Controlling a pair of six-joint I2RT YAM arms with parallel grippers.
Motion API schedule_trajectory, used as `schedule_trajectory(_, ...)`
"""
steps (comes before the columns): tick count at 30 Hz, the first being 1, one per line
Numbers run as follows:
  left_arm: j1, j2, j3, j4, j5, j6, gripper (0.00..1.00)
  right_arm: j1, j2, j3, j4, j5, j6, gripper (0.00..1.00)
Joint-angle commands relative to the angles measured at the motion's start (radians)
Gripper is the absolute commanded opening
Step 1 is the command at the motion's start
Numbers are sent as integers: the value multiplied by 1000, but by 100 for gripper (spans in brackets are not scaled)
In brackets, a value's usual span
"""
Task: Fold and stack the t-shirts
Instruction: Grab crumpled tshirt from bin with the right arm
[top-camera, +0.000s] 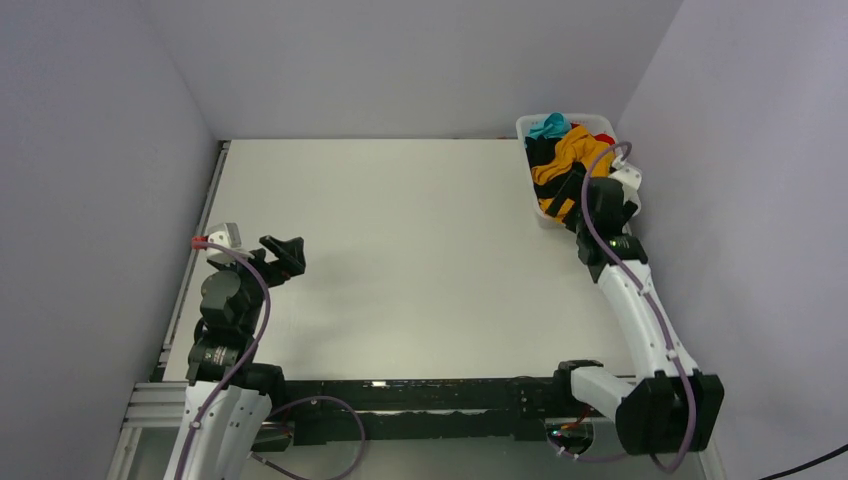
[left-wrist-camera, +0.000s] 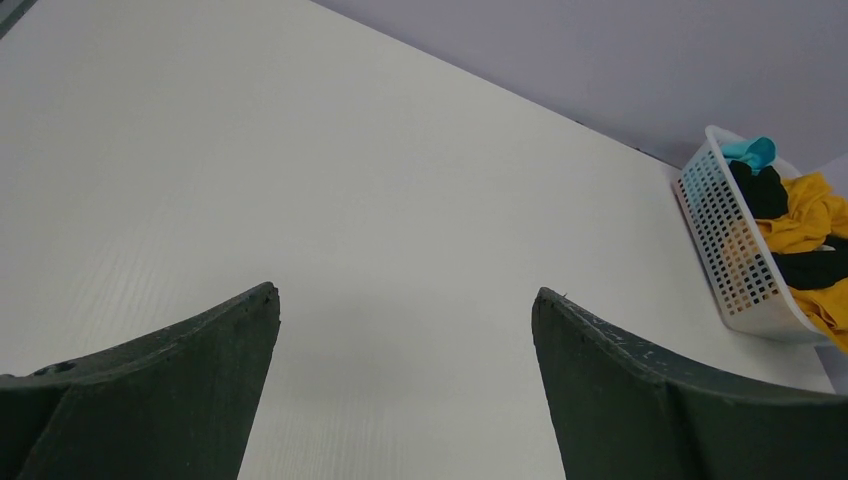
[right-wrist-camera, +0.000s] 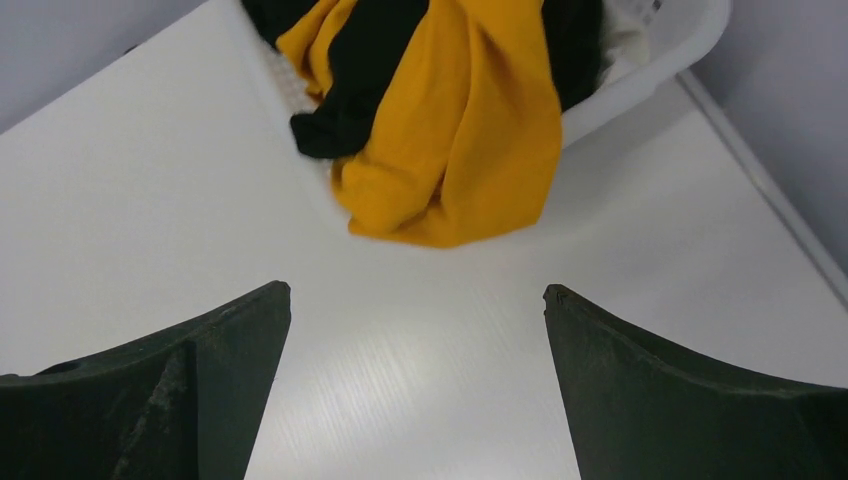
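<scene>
The t-shirts lie bunched in a white plastic basket (top-camera: 528, 135) at the table's far right corner. A mustard-orange shirt (top-camera: 562, 165) is on top, with black (top-camera: 541, 150), teal (top-camera: 549, 127) and red (top-camera: 578, 128) cloth around it. In the right wrist view the mustard shirt (right-wrist-camera: 470, 130) spills over the basket's rim (right-wrist-camera: 660, 70) onto the table, wrapped around a black shirt (right-wrist-camera: 370, 70). My right gripper (right-wrist-camera: 417, 295) hangs open just short of that spilled cloth, holding nothing. My left gripper (top-camera: 283, 252) is open over the left of the table, far from the basket (left-wrist-camera: 725, 250).
The white table (top-camera: 400, 250) is walled in by pale lilac panels at the back and both sides. A metal rail (top-camera: 195, 250) runs along its left edge. The arm bases and a black bar (top-camera: 430, 395) sit along the near edge.
</scene>
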Motion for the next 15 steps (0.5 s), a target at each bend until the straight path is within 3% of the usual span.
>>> schedule_trajectory(1,4,19,64,-13,-16,16,99,-28,164,204,-64,138,-32,100)
schedule_trajectory(5,4,54,100,-66,-79,-1,99,-77,282,293,-36,84,-78,100)
schedule_trajectory(10,4,44,86,-29,-30,14,99,-148,393,395,-58,51,-70,100)
schedule_trajectory(15,4,8,85,-14,-40,16,99,-208,492,470,37,-29,-82,100)
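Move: The orange t-shirt, crumpled in the bin with its hem hanging over the near rim, has its middle some 16 cm ahead of the right hand, about 3 cm to its right and 7 cm below. The black cloth lies roughly 7 cm left of it and 2 cm farther out, the turquoise cloth 5 cm left and 9 cm farther. From the left hand the orange t-shirt is about 24 cm ahead and 62 cm to the right, some 9 cm lower. The orange t-shirt in the bin is what the right hand closes in on: from short of the near rim the hand travels about 8 cm forward and nearly as far to the right, over the hanging hem, staying at about the same height. It turns some 10 degrees clockwise and tips slightly further down, fingers kept wide open, with no contact to be seen. ##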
